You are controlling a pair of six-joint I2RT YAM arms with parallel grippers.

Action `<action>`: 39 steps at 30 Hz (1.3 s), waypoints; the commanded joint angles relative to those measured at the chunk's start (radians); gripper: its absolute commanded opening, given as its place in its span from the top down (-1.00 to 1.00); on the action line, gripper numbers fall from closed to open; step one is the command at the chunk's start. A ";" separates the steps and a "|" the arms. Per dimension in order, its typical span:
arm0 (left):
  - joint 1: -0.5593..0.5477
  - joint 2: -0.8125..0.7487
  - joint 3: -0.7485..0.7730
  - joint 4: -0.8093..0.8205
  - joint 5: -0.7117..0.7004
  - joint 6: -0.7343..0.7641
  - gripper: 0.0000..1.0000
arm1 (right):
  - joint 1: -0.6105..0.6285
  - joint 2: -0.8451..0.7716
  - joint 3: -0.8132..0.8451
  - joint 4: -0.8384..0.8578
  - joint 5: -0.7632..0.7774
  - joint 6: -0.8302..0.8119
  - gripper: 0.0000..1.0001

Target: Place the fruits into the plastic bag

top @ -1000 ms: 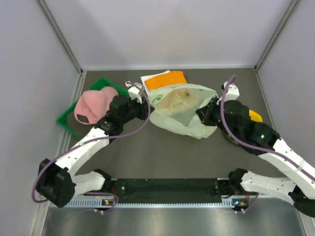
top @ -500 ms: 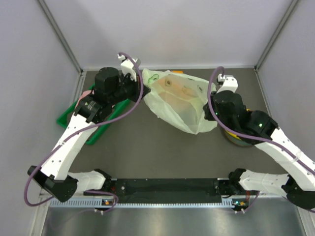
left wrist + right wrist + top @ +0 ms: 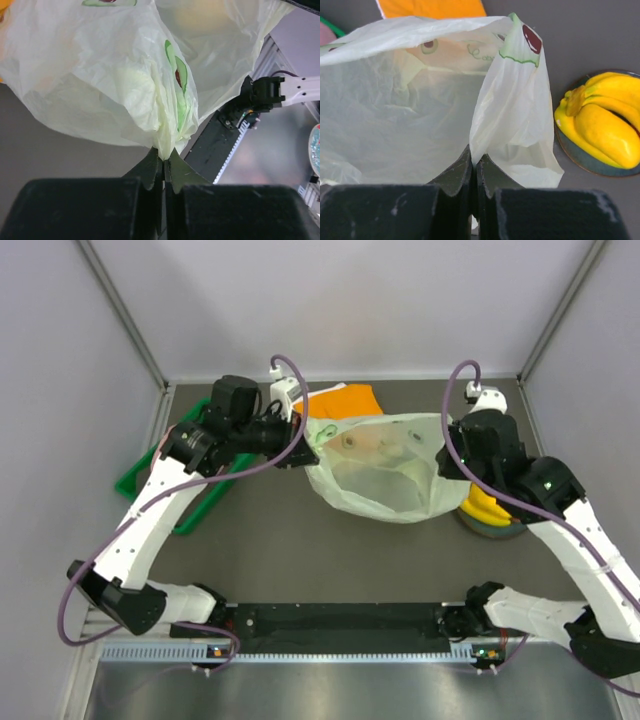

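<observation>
The plastic bag [image 3: 380, 465], pale green and printed with avocado halves, hangs stretched between my two grippers with its mouth held wide. My left gripper [image 3: 300, 435] is shut on the bag's left rim [image 3: 170, 135], with film bunched between its fingertips [image 3: 164, 157]. On the right rim [image 3: 510, 100] my right gripper [image 3: 445, 455] is shut as well, pinching the film [image 3: 474, 157]. The fruits, a bunch of yellow bananas [image 3: 487, 505] [image 3: 605, 117], lie on a blue-grey plate [image 3: 492, 530] [image 3: 580, 160] just right of the bag, partly under my right arm.
An orange cloth [image 3: 340, 400] [image 3: 432, 7] lies behind the bag. A green tray [image 3: 150, 475] sits at the left under my left arm. Grey walls close the table on three sides; the black base rail [image 3: 340, 620] runs along the near edge.
My left gripper has closed on the bag's left rim. My left arm has lifted its side of the bag, and both arms have pulled its mouth wide.
</observation>
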 commanded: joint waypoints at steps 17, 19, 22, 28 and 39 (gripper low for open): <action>0.128 0.022 -0.144 0.160 0.102 -0.098 1.00 | -0.024 0.038 -0.006 -0.011 -0.048 0.008 0.77; 0.135 0.019 -0.175 0.207 0.089 -0.104 1.00 | -0.024 0.034 -0.013 0.011 -0.030 0.010 0.70; 0.151 0.027 -0.218 0.253 0.118 -0.119 1.00 | -0.023 0.028 -0.020 0.040 -0.032 0.001 0.45; 0.162 0.054 -0.259 0.354 0.186 -0.168 1.00 | -0.023 0.006 -0.006 0.058 -0.097 -0.036 -0.63; 0.162 0.036 -0.242 0.419 0.172 -0.240 1.00 | -0.024 -0.147 0.049 0.034 -0.154 -0.033 -0.86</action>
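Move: The plastic bag's body hangs between the two hands, which pinch its rim: from the left hand its middle is roughly 15 cm to the right, 4 cm ahead and 13 cm down. From the right hand it is some 12 cm left, 4 cm ahead and 13 cm down; the fruit bowl stands about 16 cm right, 6 cm ahead and 28 cm down. From the left hand the orange cloth lies around 30 cm ahead and 6 cm right, the green basket 32 cm left and 16 cm ahead, both about 30 cm lower. Forward and down by about 5 cm each goes the left hand after a slight lift backwards, its fingers still pinching the bag's rim. The right hand lifts a little, sinks with the bag, then opens wide, lets go of its side of the rim and backs up and away, some 5 cm up from its lowest point. ##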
